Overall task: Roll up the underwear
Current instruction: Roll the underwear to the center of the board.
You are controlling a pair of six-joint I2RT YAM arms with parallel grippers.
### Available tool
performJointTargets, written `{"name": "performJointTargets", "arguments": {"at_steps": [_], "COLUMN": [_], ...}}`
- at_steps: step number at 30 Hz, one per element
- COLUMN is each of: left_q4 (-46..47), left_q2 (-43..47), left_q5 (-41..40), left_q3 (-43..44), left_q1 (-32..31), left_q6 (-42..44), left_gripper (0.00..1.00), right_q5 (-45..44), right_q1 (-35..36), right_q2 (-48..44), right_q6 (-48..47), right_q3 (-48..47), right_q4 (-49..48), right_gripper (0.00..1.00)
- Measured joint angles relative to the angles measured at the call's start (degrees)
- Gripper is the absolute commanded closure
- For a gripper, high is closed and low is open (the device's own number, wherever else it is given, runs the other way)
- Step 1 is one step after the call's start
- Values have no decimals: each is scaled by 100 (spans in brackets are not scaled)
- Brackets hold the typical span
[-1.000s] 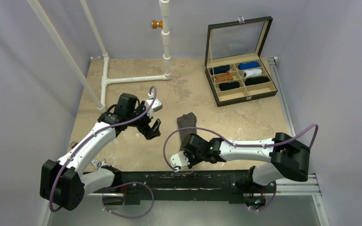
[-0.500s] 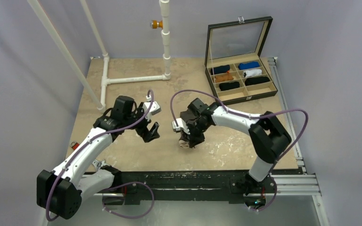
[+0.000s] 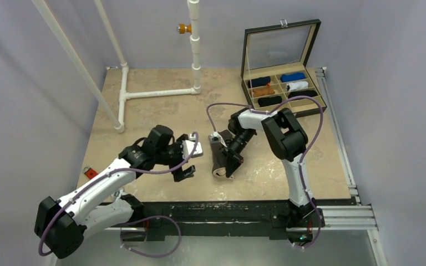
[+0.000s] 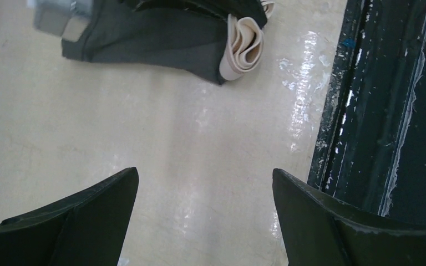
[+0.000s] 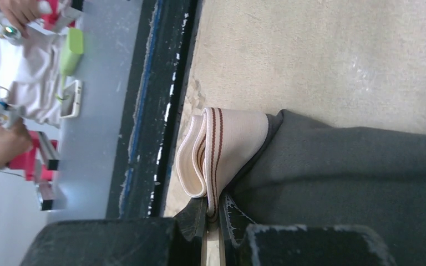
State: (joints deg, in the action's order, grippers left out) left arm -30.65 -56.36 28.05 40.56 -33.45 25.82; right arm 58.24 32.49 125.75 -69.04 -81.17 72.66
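The underwear (image 3: pixel 217 157) is a dark grey garment lying folded in a narrow strip in the middle of the table, its pale tan waistband (image 3: pixel 219 173) curled at the near end. My right gripper (image 5: pixel 213 213) is shut on the striped waistband (image 5: pixel 222 144), with the grey fabric (image 5: pixel 355 177) stretching away to the right. From above, the right gripper (image 3: pixel 227 166) sits at the strip's right side. My left gripper (image 3: pixel 184 172) hovers open just left of it. In the left wrist view the left gripper (image 4: pixel 205 177) is over bare table, the underwear (image 4: pixel 155 33) ahead of it.
An open dark box (image 3: pixel 263 118) with several rolled garments in its compartments stands at the back right. A white pipe frame (image 3: pixel 155 93) lies at the back left. A black rail (image 3: pixel 227 210) runs along the near edge. A small red object (image 3: pixel 90 172) lies near the left edge.
My right arm swung round while its gripper kept hold of the waistband, hardly moving from its place. My left arm moved right and nearer, still open.
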Motion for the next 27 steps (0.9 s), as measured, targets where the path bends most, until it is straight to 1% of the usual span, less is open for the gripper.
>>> {"name": "performJointTargets", "arguments": {"at_steps": [3,8,10,13,15,21,24,27], "left_q4": [151,638,960,1423,1692,2188,2356,2483], "left_q2": [-157,-669,-920,-1283,-1537,-2212,-2487,-2697], "left_q5": [-284,-916,-1261,-1648,-1832,-2149,-2232,-2256], "left_q3": [-11,-11,-11,-13,-13,7,50,111], "left_q1": [-629,-1655,-2105,-2559,-2712,-2868,-2929,-2933], "left_q6": [133,369,492,651,713,844,852,844], "left_gripper": [10,10,10,9,5,4,7,15], "right_q5": [144,289,326,411,435,435,435,435], "right_q1": [-68,-105,-107,-107,-107,-107,-107,-107], "right_q2": [160,343,415,516,538,538,538,538], "right_q6": [-46,59,120,227,262,317,323,328], "right_q3": [-59,-160,-188,-240,-245,-251,-251,-251], "right_q4": [267,459,503,566,577,577,577,577], "right_gripper": [100,100,100,100,100,100,100,100]}}
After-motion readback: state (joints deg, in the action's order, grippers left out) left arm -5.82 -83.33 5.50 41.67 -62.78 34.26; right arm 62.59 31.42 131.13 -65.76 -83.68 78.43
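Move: The underwear's rolled waistband end lies about 13 cm to the left hand's right, 2 cm back and roughly 10 cm below it; it is already pinched between the right hand's fingertips, its middle about 1 cm to that hand's left. The still flat grey cloth runs outward from the roll, its middle some 8 cm farther out from it. The table's near edge is about 10 cm behind the roll, level with it sideways. The open left hand swings about 11 cm right and 8 down to the waistband roll the right keeps pinching. ##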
